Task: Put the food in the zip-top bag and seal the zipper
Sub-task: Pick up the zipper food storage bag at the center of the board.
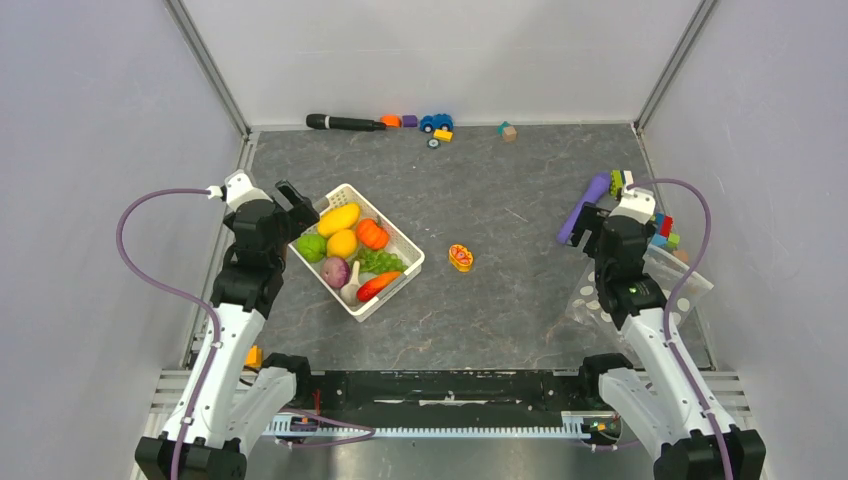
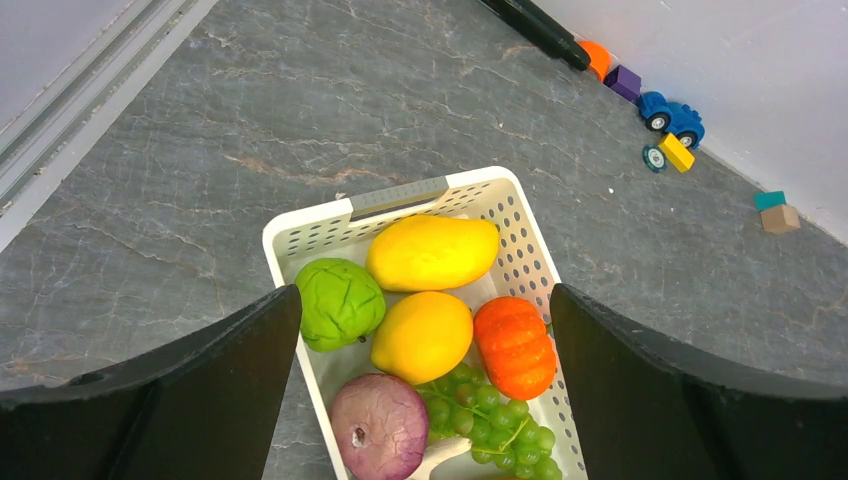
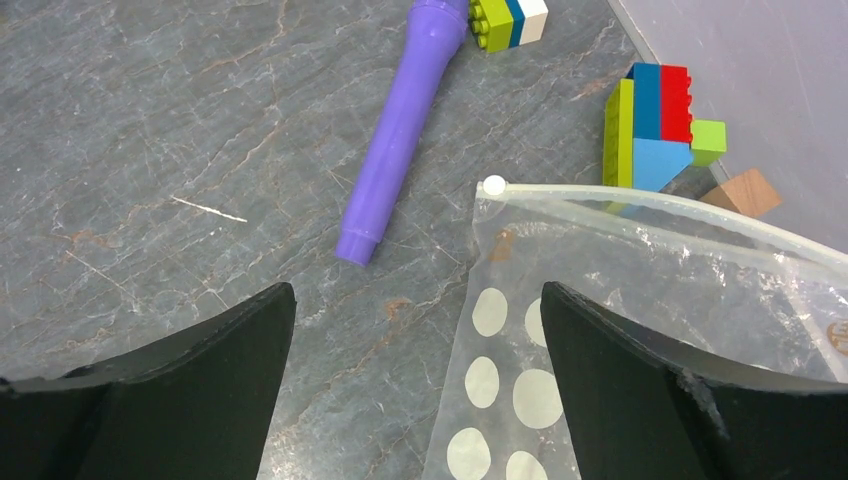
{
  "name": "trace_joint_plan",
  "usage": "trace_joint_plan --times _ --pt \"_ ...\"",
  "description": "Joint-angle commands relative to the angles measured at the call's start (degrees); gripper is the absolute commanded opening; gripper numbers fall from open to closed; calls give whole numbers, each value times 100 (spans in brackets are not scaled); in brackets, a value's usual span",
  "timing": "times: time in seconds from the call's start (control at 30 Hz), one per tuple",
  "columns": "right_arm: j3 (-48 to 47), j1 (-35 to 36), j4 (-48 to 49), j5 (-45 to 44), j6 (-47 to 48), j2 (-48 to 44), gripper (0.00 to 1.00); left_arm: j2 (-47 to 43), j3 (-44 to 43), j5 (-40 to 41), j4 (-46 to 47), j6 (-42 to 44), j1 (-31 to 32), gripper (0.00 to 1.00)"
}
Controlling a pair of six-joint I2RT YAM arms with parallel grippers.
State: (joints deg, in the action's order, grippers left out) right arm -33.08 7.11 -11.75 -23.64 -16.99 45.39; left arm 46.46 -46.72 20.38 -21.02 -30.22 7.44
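The food lies in a white lattice basket (image 1: 412, 262) at the left: yellow mango (image 1: 338, 218), lemon (image 1: 342, 243), pumpkin (image 1: 372, 233), green pepper (image 1: 312, 247), purple onion (image 1: 335, 271), grapes (image 1: 378, 260), red chili (image 1: 378, 285) and garlic (image 1: 351, 291). My left gripper (image 1: 297, 208) is open and empty above the basket's far-left end (image 2: 423, 295). The clear dotted zip-top bag (image 1: 688, 283) lies flat at the right, partly under my right arm. My right gripper (image 1: 598, 222) is open and empty over the bag's left edge (image 3: 415, 290). The zipper (image 3: 650, 205) runs along the bag's far edge.
A purple microphone (image 3: 400, 130) and coloured blocks (image 3: 655, 120) lie just beyond the bag. A small yellow-and-red piece (image 1: 461, 257) lies mid-table. A black stick (image 1: 345, 123), a toy car (image 1: 435, 122) and blocks (image 1: 507, 130) line the back wall. Walls close both sides.
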Motion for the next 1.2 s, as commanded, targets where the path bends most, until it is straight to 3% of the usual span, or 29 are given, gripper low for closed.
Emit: trace_joint_plan --times 0.0,0.33,0.57,0.87,1.17 --pt "-400 -9 107 -70 273 56 98 19 15 0 55 -138 -23 100" --pt "-861 -8 -623 -560 580 592 98 174 -47 87 -33 -153 -24 100" --pt "-1332 -15 -1421 -964 566 1886 98 252 -92 150 -112 -158 -24 100" --pt "-1587 -131 -1535 -1288 475 3306 98 293 -118 150 -157 -152 -23 100" --pt "-1633 -309 -1534 -1607 348 4138 96 289 -118 99 -155 -168 -21 100"
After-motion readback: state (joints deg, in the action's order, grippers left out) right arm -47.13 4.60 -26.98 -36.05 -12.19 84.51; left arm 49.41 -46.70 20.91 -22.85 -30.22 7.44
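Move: The zipper food storage bag lies flat with its middle about 12 cm to the right of the right hand, 7 cm back and 15 cm below. Its slider corner is some 9 cm ahead and 6 cm right; the purple microphone's middle is about 14 cm ahead and 1 cm right, and the blue-red blocks 9 cm ahead and 19 cm right, all near table height. From the left hand the bag is roughly 70 cm right and 8 cm back. Swing the open right gripper down over the left part of the zipper bag: lift it about a centimetre first while easing right, then sink fast to about 11.5 cm below where it began and 5 cm farther right. Tip the fingers some 40 degrees more steeply down as it drops, and keep them wide open. Let the open left hand settle about 2 cm over the basket. ##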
